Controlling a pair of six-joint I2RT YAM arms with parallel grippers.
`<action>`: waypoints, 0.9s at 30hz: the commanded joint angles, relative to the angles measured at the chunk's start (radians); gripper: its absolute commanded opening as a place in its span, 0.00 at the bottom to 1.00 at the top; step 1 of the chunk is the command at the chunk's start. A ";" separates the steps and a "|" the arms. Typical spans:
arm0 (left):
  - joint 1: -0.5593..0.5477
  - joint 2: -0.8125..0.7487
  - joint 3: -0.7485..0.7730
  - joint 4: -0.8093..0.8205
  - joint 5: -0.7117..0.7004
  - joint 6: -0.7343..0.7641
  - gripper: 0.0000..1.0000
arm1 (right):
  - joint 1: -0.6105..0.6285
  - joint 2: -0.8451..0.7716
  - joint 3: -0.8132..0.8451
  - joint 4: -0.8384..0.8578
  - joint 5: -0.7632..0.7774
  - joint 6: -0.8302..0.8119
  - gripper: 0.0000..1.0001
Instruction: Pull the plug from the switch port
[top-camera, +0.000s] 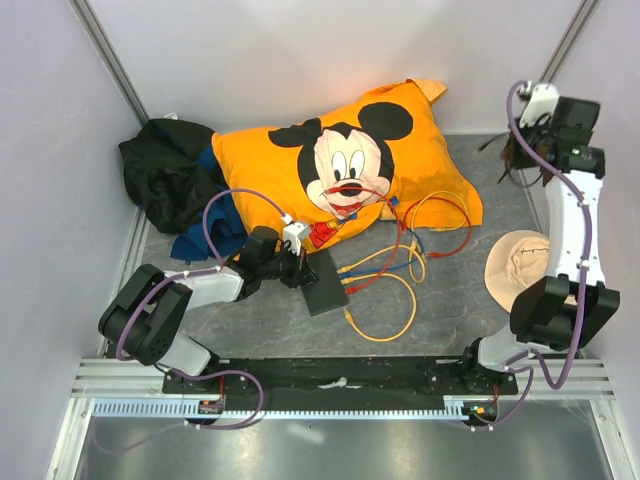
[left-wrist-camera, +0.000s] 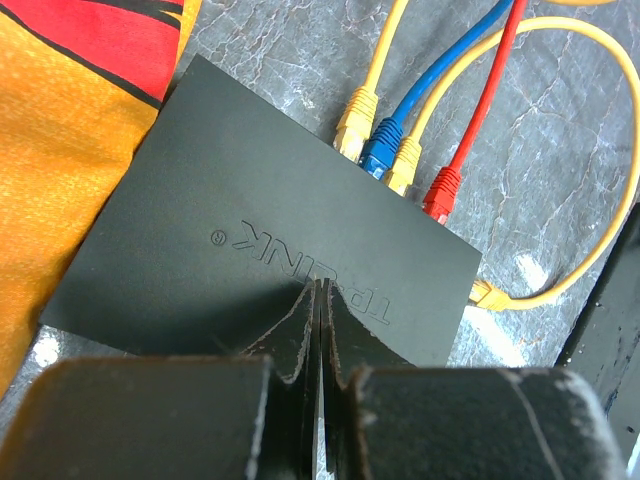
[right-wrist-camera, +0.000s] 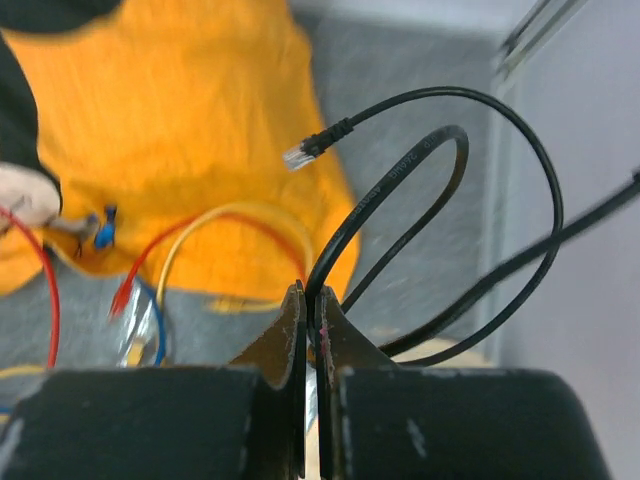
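The switch (left-wrist-camera: 250, 240) is a flat black box lying on the grey mat (top-camera: 323, 282). My left gripper (left-wrist-camera: 320, 285) is shut, its tips pressing down on the switch's lid (top-camera: 303, 268). Along the switch's right edge sit a yellow plug (left-wrist-camera: 355, 120), a blue plug (left-wrist-camera: 380, 150), another yellow plug (left-wrist-camera: 405, 165) and a red plug (left-wrist-camera: 441, 192). A loose yellow plug (left-wrist-camera: 487, 293) lies by its corner. My right gripper (right-wrist-camera: 312, 290) is raised at the far right (top-camera: 512, 150), shut on a black cable (right-wrist-camera: 385, 180). That cable's clear plug (right-wrist-camera: 300, 153) hangs free in the air.
An orange cartoon-mouse pillow (top-camera: 340, 165) lies behind the switch, with a black heap of cloth (top-camera: 165, 180) to its left. A beige cap (top-camera: 520, 262) lies by the right arm. Yellow, red and blue cable loops (top-camera: 400, 270) spread right of the switch. Walls close in on both sides.
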 joint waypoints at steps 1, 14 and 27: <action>-0.003 0.030 -0.023 -0.105 -0.051 0.032 0.02 | 0.003 -0.040 -0.204 -0.005 -0.044 0.027 0.00; -0.003 0.027 -0.026 -0.105 -0.052 0.035 0.02 | 0.044 0.087 -0.280 -0.071 -0.237 0.021 0.96; -0.003 0.047 -0.017 -0.099 -0.049 0.035 0.02 | 0.367 0.052 -0.362 0.206 -0.737 0.280 0.93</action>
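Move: The shut right fingers hold the black cable high up; the spot where it comes down, by the pillow's right edge, is about 3 cm back, 9 cm left and 30 cm below. From this hand the hat lies some 16 cm back and 7 cm right, the loose red plug about 10 cm back and 19 cm left, the switch roughly 17 cm back and 48 cm left. From the left hand that spot is about 16 cm ahead and 44 cm right. The right hand lets go of the black cable: still gripping it, the hand sweeps down about 17 cm and slightly back, tipping its fingers some 25 degrees further down, and spreads them wide near the bottom of the stroke. It then swings left about 17 cm and rises some 10 cm, turning counter-clockwise towards the switch with the fingers left open. ##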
